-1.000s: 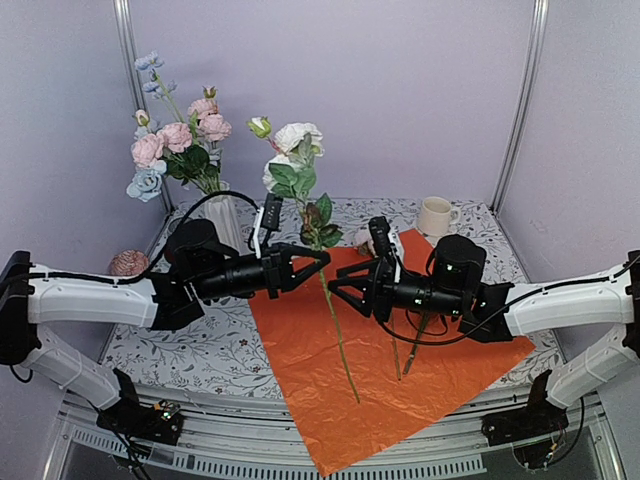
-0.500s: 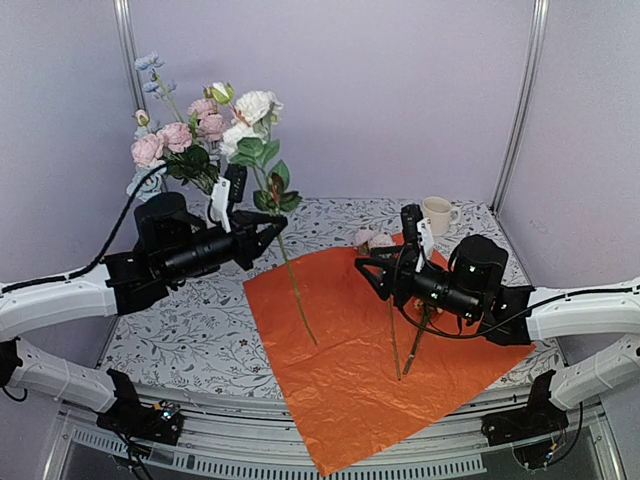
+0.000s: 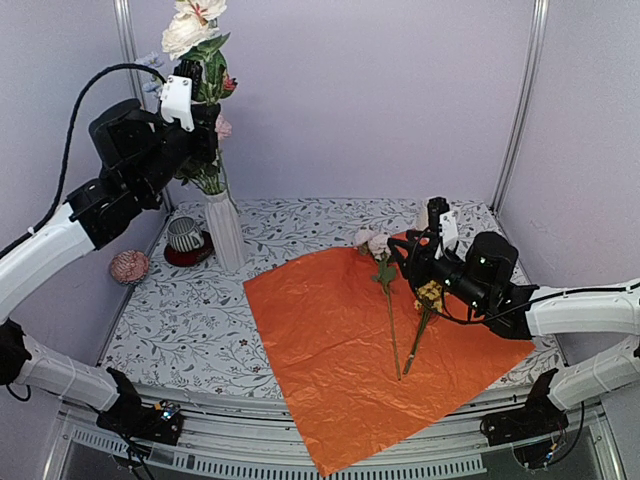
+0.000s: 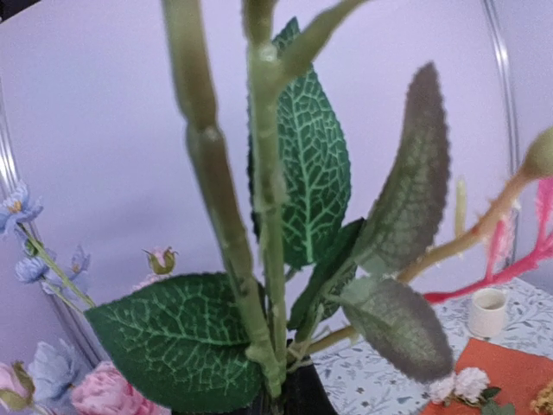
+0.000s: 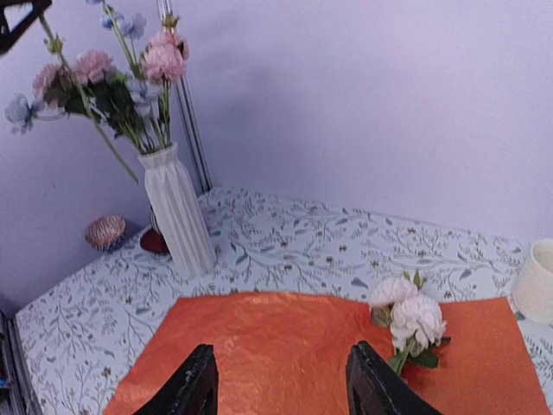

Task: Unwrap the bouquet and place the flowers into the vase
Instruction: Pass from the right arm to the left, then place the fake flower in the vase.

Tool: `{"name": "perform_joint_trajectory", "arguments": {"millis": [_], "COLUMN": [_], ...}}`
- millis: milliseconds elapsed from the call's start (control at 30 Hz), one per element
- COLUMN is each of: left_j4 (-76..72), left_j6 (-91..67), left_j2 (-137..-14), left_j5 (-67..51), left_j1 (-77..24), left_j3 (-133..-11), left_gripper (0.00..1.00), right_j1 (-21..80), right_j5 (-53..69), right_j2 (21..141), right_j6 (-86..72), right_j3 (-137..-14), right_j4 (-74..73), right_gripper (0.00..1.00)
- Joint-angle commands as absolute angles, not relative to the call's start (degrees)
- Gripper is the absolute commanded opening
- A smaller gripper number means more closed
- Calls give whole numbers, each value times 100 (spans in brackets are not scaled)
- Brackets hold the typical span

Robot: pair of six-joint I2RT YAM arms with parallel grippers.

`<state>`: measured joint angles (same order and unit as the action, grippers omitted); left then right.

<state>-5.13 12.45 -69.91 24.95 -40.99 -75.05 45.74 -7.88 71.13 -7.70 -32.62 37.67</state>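
Note:
The bouquet's orange paper [image 3: 360, 350] lies spread flat on the table. On it lie a pale pink flower [image 3: 377, 243] on a long stem and a small yellow one [image 3: 430, 295]. The white ribbed vase [image 3: 226, 231] stands at the back left with pink and blue flowers [image 5: 112, 78] in it. High above the vase, my left gripper [image 3: 207, 112] is shut on the leafy green stem [image 4: 268, 216] of a white flower [image 3: 190, 25]. My right gripper [image 5: 283, 385] is open and empty, well above the paper, beside the pink flower [image 5: 410, 316].
A striped cup on a red saucer [image 3: 185, 238] and a shell [image 3: 128, 265] sit left of the vase. A cream mug [image 5: 537, 290] stands at the back right. Metal frame posts [image 3: 522, 100] and purple walls close in the table.
My left arm has swung up and to the left, carrying the white flower from over the paper to high above the vase. My right gripper has drawn back to the right and opened wider.

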Motion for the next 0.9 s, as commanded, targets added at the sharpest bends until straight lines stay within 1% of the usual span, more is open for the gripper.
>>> {"name": "perform_joint_trajectory", "arguments": {"millis": [0, 167, 400, 567, 867], "left_j4": [-421, -667, -703, -473, -410], "left_j6": [1981, 2056, 2201, 2077, 2054], "left_j2": [-7449, -7822, -8166, -8102, -7707], "left_j5": [2909, 2675, 2740, 2731, 2686], "left_j1": [-3756, -3520, -3505, -3506, -3507], "left_j3": [-8072, -8383, -8716, -8943, -8816], "left_gripper": [0, 0, 0, 0, 0], "right_j1": [4576, 4566, 4568, 4562, 4566], "right_j5": [-901, -568, -565, -488, -458], "right_j2": [7546, 7755, 7820, 7945, 7983], "right_j6": [-571, -562, -531, -527, -554], "right_j3": [-2824, -2918, -2962, -3076, -3111], "right_j4": [4474, 4474, 4394, 4311, 4298], "right_gripper": [53, 53, 53, 54, 54]}}
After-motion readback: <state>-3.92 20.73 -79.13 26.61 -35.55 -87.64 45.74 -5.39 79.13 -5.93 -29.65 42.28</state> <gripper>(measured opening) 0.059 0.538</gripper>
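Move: The left hand still holds the white rose stem high up; the vase's middle is about 29 cm below, 5 ahead and 2 to its left. The striped cup sits some 11 cm ahead, 16 left and 38 below. From the open, empty right hand the vase lies about 35 cm left, 9 ahead and 6 down; the white blooms on the paper are roughly 16 ahead, 1 left and 16 below. Left carries the rose forward about 6 cm over the vase, then back and up; right, open, sinks 6 cm. ##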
